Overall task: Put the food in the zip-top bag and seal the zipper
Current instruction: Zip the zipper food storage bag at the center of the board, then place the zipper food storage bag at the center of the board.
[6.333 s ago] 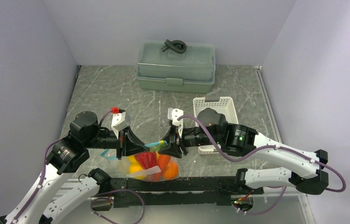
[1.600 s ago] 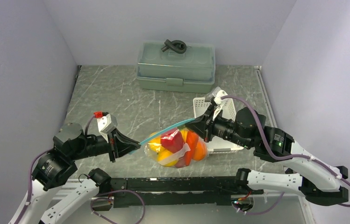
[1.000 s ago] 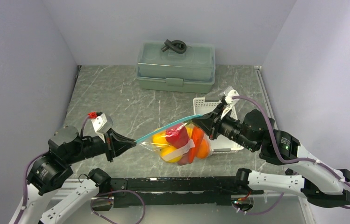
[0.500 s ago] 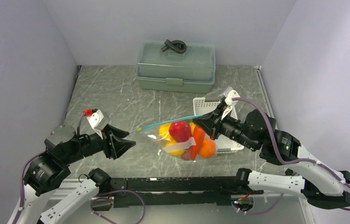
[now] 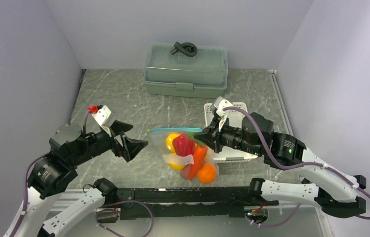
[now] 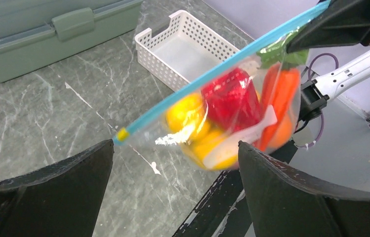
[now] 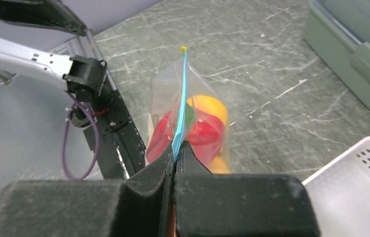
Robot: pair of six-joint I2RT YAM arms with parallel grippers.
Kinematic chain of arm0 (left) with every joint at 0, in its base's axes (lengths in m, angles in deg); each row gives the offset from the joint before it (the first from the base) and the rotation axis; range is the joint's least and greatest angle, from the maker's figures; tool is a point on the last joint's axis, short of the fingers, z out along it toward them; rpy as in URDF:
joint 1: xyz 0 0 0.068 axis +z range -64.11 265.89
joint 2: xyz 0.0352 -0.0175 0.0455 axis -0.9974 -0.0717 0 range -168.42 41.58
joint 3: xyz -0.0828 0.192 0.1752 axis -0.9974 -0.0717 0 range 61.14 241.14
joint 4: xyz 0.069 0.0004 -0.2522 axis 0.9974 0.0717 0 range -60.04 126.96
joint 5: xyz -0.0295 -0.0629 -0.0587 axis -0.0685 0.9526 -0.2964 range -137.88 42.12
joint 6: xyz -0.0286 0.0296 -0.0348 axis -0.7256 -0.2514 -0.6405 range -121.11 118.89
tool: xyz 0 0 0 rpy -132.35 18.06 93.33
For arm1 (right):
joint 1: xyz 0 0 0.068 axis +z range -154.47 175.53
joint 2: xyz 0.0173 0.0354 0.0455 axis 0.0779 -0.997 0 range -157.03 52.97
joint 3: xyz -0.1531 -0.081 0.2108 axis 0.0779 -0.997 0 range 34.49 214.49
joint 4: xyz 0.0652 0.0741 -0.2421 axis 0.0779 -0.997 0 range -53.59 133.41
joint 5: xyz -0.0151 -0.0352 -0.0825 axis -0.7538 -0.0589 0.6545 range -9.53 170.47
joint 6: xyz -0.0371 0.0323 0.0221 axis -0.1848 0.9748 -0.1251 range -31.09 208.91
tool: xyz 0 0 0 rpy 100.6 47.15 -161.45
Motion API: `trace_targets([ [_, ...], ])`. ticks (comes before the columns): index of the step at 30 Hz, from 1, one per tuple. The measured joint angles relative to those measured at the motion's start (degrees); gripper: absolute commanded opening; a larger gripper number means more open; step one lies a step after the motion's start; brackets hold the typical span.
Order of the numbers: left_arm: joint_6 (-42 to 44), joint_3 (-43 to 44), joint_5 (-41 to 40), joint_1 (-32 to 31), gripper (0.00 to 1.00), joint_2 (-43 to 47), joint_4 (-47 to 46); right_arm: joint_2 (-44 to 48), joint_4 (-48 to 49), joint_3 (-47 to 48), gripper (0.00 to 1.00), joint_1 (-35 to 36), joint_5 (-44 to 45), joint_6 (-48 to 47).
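The clear zip-top bag [image 5: 188, 157] hangs above the table, filled with the food [image 5: 185, 146]: yellow, red and orange pieces and one green bit. Its teal zipper [image 5: 172, 130] runs along the top. My right gripper [image 5: 204, 135] is shut on the zipper's right end, and the right wrist view shows the zipper [image 7: 181, 106] pinched between the fingertips of that gripper [image 7: 175, 154]. My left gripper [image 5: 136, 138] stands wide open to the left of the bag, touching nothing. In the left wrist view the bag [image 6: 232, 111] hangs beyond the open left gripper [image 6: 175, 146].
A white lattice basket [image 5: 242, 111] sits behind my right arm on the marbled table [image 5: 118, 94]. The grey-green lidded box [image 5: 185, 70] stands at the back. Grey walls close in both sides. The arms' black base rail [image 5: 183, 195] runs below the bag.
My left gripper has opened and let go of the zipper's left end. The bag now hangs from the right gripper alone, which has shifted right and higher.
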Motion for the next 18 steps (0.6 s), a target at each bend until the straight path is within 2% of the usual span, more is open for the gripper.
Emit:
trace_targets([
  [6,0.2,0.2,4.1,0.0,1.00,-2.7,-1.9,-1.7,-0.6,0.0,0.00,0.0,-5.1,-0.4],
  [18,2.4,0.1,24.8,0.0,1.00,-8.2,-6.4,-4.1,0.1,0.0,0.00,0.0,-17.7,-0.9],
])
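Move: The loose left end of the bag's zip strip, with its yellow tip, lies about 4 cm ahead of the open left hand, 2 cm to its right and slightly lower. The red pepper in the bag is some 14 cm right, 2 cm ahead and 8 cm down. From the right hand, which still pinches the strip's other end, the yellow tip is about 17 cm left and 4 cm ahead, slightly lower; the white basket stands roughly 14 cm ahead, 14 cm right, well below. Still pinching its end of the zip strip, the right hand draws the hanging bag back and left about 5 cm, sinking slightly and turning some 15 degrees counter-clockwise. The left hand, fingers staying wide open, sweeps right about 5 cm and then also back 3 cm, turning roughly 25 degrees clockwise to close in on the strip's free end. ##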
